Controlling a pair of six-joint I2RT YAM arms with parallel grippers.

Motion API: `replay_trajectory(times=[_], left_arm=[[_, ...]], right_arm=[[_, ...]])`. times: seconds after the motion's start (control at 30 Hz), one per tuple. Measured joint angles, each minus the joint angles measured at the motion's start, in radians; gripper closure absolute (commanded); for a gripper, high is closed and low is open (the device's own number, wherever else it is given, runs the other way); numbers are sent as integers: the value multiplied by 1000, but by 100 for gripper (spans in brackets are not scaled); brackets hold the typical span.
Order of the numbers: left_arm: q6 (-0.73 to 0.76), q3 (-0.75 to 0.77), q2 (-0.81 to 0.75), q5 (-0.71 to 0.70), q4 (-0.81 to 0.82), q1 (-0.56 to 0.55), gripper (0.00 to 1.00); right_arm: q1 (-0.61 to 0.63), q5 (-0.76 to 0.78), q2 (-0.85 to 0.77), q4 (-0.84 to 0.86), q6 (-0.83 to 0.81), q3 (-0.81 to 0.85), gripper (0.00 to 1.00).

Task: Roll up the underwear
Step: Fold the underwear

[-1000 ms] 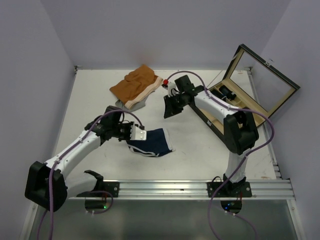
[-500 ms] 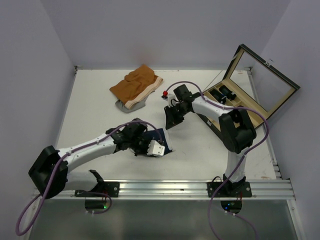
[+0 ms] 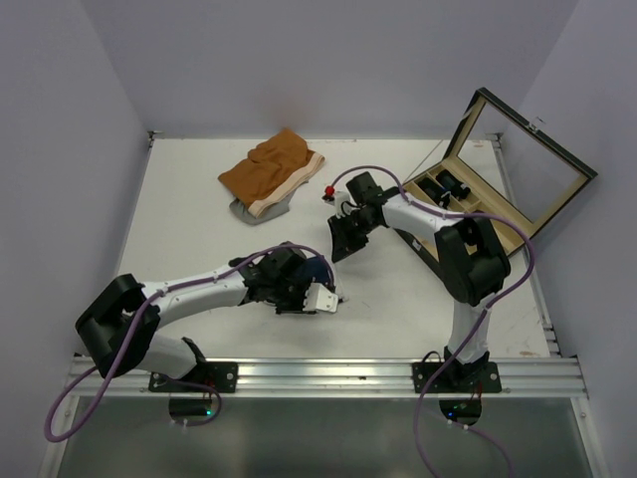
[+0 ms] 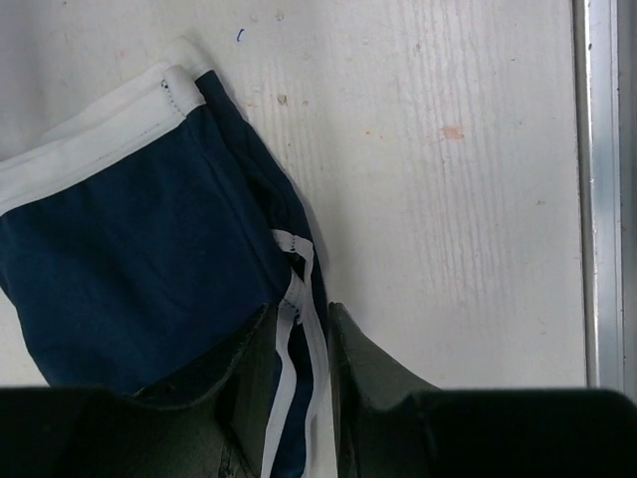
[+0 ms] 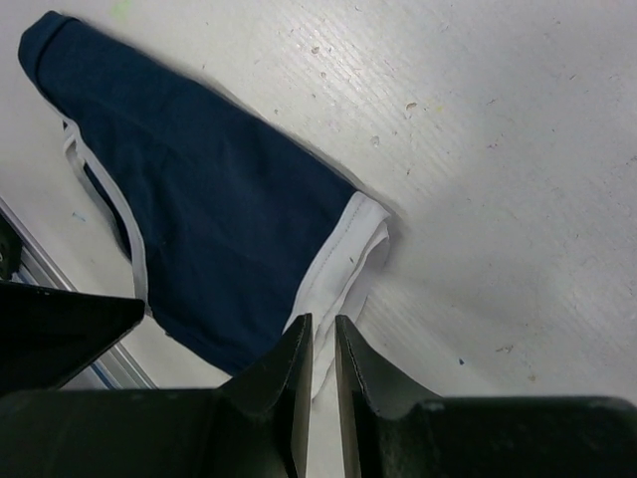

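The underwear (image 3: 317, 267) is navy with white trim and lies on the white table near the front, mostly covered by my left arm in the top view. My left gripper (image 3: 323, 297) sits low at its front edge. In the left wrist view the underwear (image 4: 139, 259) fills the left side, and the left gripper (image 4: 302, 311) is slightly open over its white-trimmed edge. My right gripper (image 3: 341, 247) hovers just beyond the garment. In the right wrist view its jaws (image 5: 318, 321) stand a narrow slit apart over the white waistband of the underwear (image 5: 209, 229), holding nothing.
Orange-brown shorts (image 3: 269, 171) lie on a grey garment (image 3: 251, 211) at the back. An open wooden box (image 3: 468, 204) with a raised lid (image 3: 532, 164) stands at the right. A small red object (image 3: 329, 189) lies near the right arm. An aluminium rail (image 3: 398, 376) runs along the front edge.
My left gripper has moved down and right across the underwear to its front edge, still slightly open. My right gripper has come down towards the garment, its jaws parting slightly.
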Motion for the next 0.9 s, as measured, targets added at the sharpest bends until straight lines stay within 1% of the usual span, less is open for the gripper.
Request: replay_trajectory(times=[0.3, 0.37, 0.4, 0.47, 0.5, 0.57, 0.6, 0.9], left_arm=[[2, 0, 6, -44, 14, -1, 68], [2, 0, 20, -50, 25, -1, 72], [4, 0, 29, -53, 29, -2, 78], [7, 0, 43, -61, 38, -4, 86], [8, 0, 49, -64, 41, -5, 92], [8, 0, 52, -67, 43, -6, 95], [8, 2, 52, -68, 43, -6, 99], [-3, 40, 18, -51, 42, -6, 100]], right_arm=[[0, 0, 0, -1, -7, -3, 78], [0, 0, 0, -1, -8, -3, 78], [0, 0, 0, -2, -10, -3, 78], [-2, 0, 0, -4, -13, -3, 77], [-3, 0, 0, -4, -14, -3, 77], [-6, 0, 0, -5, -16, -3, 77], [-7, 0, 0, -5, -18, -3, 77], [-11, 0, -10, -20, -22, -4, 77]])
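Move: The folded underwear lies right under the left hand's near side: its middle is about 5 cm ahead, level sideways and 2 cm lower, with the trimmed near edge already between the parted fingertips. The waistband is some 9 cm to this hand's right and 5 cm ahead; the grey cloth is about 23 cm ahead and 8 cm left, the brown cloth 31 cm ahead and 6 cm left. From the right hand the underwear's middle is about 9 cm left, 5 cm back and 3 cm below. The left hand eases about 2 cm forward, in over the underwear's near edge, and while still creeping that way dips about 1 cm so that its parted fingers straddle the white leg trim. Down there the fingers shut fully, pinching the trimmed edge, and the hand then rises about 2 cm, drifting a little right towards the waistband end, with the wrist hardly turning. ##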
